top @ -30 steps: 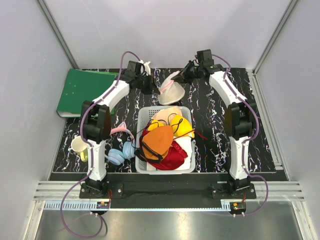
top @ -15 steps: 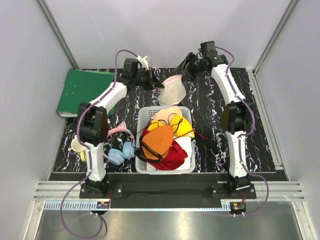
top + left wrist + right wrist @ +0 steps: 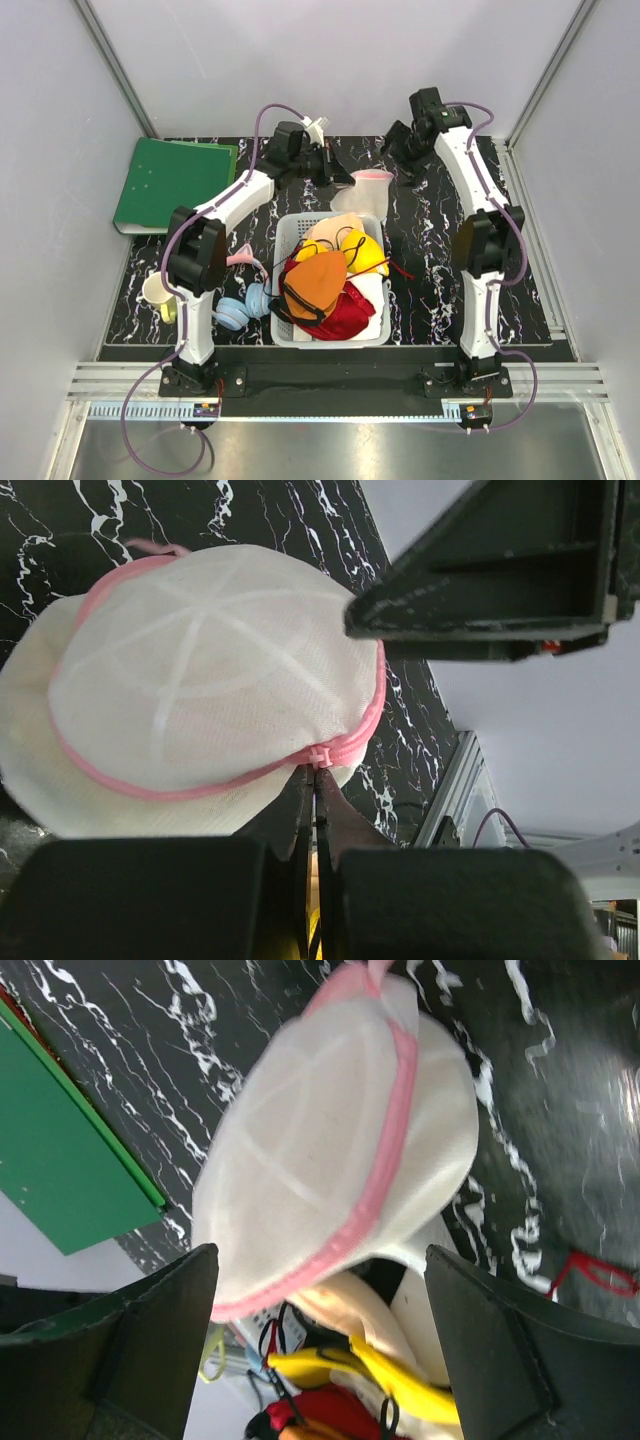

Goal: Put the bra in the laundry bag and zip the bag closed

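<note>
The laundry bag (image 3: 368, 190), a white mesh dome with a pink zipper rim, hangs just behind the basket's far edge. My left gripper (image 3: 340, 172) is shut on the pink zipper rim, by the small zipper tab (image 3: 322, 754); the bag (image 3: 200, 680) fills the left wrist view beyond my closed left gripper (image 3: 316, 780). My right gripper (image 3: 402, 150) is wide open and empty, apart from the bag on its right; in the right wrist view the bag (image 3: 320, 1150) lies beyond the right gripper (image 3: 320, 1300). No plain all-yellow bra can be picked out.
A grey-white basket (image 3: 285, 230) in the middle holds a yellow bra with black straps (image 3: 365, 250), an orange bra (image 3: 318, 280) and a red garment (image 3: 352, 312). A green binder (image 3: 175, 185) lies at the back left. A mug (image 3: 158, 292) and blue headphones (image 3: 235, 312) sit left of the basket.
My left gripper has carried the bag to the right, behind the basket's far edge. My right gripper has drawn away from the bag to the right and stands open.
</note>
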`<state>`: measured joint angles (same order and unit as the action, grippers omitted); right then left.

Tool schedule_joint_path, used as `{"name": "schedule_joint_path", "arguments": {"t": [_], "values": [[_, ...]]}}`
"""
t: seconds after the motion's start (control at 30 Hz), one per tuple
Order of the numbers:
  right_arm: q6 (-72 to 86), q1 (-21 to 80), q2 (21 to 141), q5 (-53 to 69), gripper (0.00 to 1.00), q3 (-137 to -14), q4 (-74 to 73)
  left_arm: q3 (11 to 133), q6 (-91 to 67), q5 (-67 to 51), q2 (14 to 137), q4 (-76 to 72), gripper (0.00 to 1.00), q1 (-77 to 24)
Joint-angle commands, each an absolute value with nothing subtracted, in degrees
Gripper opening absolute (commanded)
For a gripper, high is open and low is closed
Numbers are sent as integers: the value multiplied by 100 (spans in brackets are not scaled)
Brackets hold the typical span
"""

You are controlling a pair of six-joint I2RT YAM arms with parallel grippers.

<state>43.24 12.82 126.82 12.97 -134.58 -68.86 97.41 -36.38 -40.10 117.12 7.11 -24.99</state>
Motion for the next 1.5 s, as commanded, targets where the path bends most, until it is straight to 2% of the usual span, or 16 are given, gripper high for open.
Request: {"name": "schedule_joint_path", "arguments": {"t": [0.0, 0.3, 0.37, 0.47, 0.5, 0.6, 0.73, 1.07, 1.23, 1.37, 1.4, 1.47], "values": [[5332, 1230, 11507, 1440, 90, -12545, -6419, 10019, -3613, -4043, 11601, 448, 0, -2505], [7336, 1239, 10460, 1704, 89, -11086, -5163, 10186, -3305, -3762, 11575, 896, 0, -2593], [7645, 1292, 10380, 1775, 81, -10794, -4844, 10221, -3261, -3744, 11558, 931, 0, -2628], [8041, 1415, 10476, 1802, 77, -10565, -4466, 10309, -3208, -3735, 11575, 1019, 0, -2672], [8138, 1441, 10564, 1819, 70, -10521, -4265, 10327, -3191, -3727, 11558, 1063, 0, -2698], [8200, 1503, 10748, 1819, 59, -10590, -4175, 10318, -3120, -3700, 11488, 1134, 0, -2716], [8323, 1573, 10810, 1766, 55, -10494, -4166, 10248, -3059, -3674, 11435, 1169, 0, -2716], [8253, 1740, 10134, 1433, 57, -9695, -4236, 10397, -2856, -3436, 11443, 1424, 0, -2716], [8411, 1749, 10318, 1415, 57, -9571, -3956, 10433, -2857, -3533, 11426, 1424, 0, -2733], [8315, 1740, 10696, 1476, 50, -10027, -3911, 10354, -2804, -3603, 11329, 1424, 0, -2751], [8314, 1740, 10766, 1468, 41, -10063, -3902, 10336, -2786, -3630, 11294, 1424, 0, -2742], [8288, 1732, 10802, 1450, 34, -10107, -3902, 10257, -2751, -3613, 11250, 1424, 0, -2742]]}}
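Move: The right gripper hangs empty and wide open; the pink zipper band's end beside the left fingertips lies about 6 cm left of it, 3 cm back and roughly level. The zip pull, already pinched by the left gripper, is some 10 cm left and 5 cm back; the peach cloth is 12 cm left, 15 cm back and 10 below. From the left gripper, that band end sits about 4 cm right and 1 cm ahead. Keep the left gripper shut on the zip pull, nearly still. Lift the right gripper up and back while swinging its fingers leftward and turning it some 25 degrees clockwise, then bring it left about 5 cm and down again to the band beside the left fingertips, easing forward at the last. Narrow the fingers from wide open to under half around the band's end, without shutting them. ##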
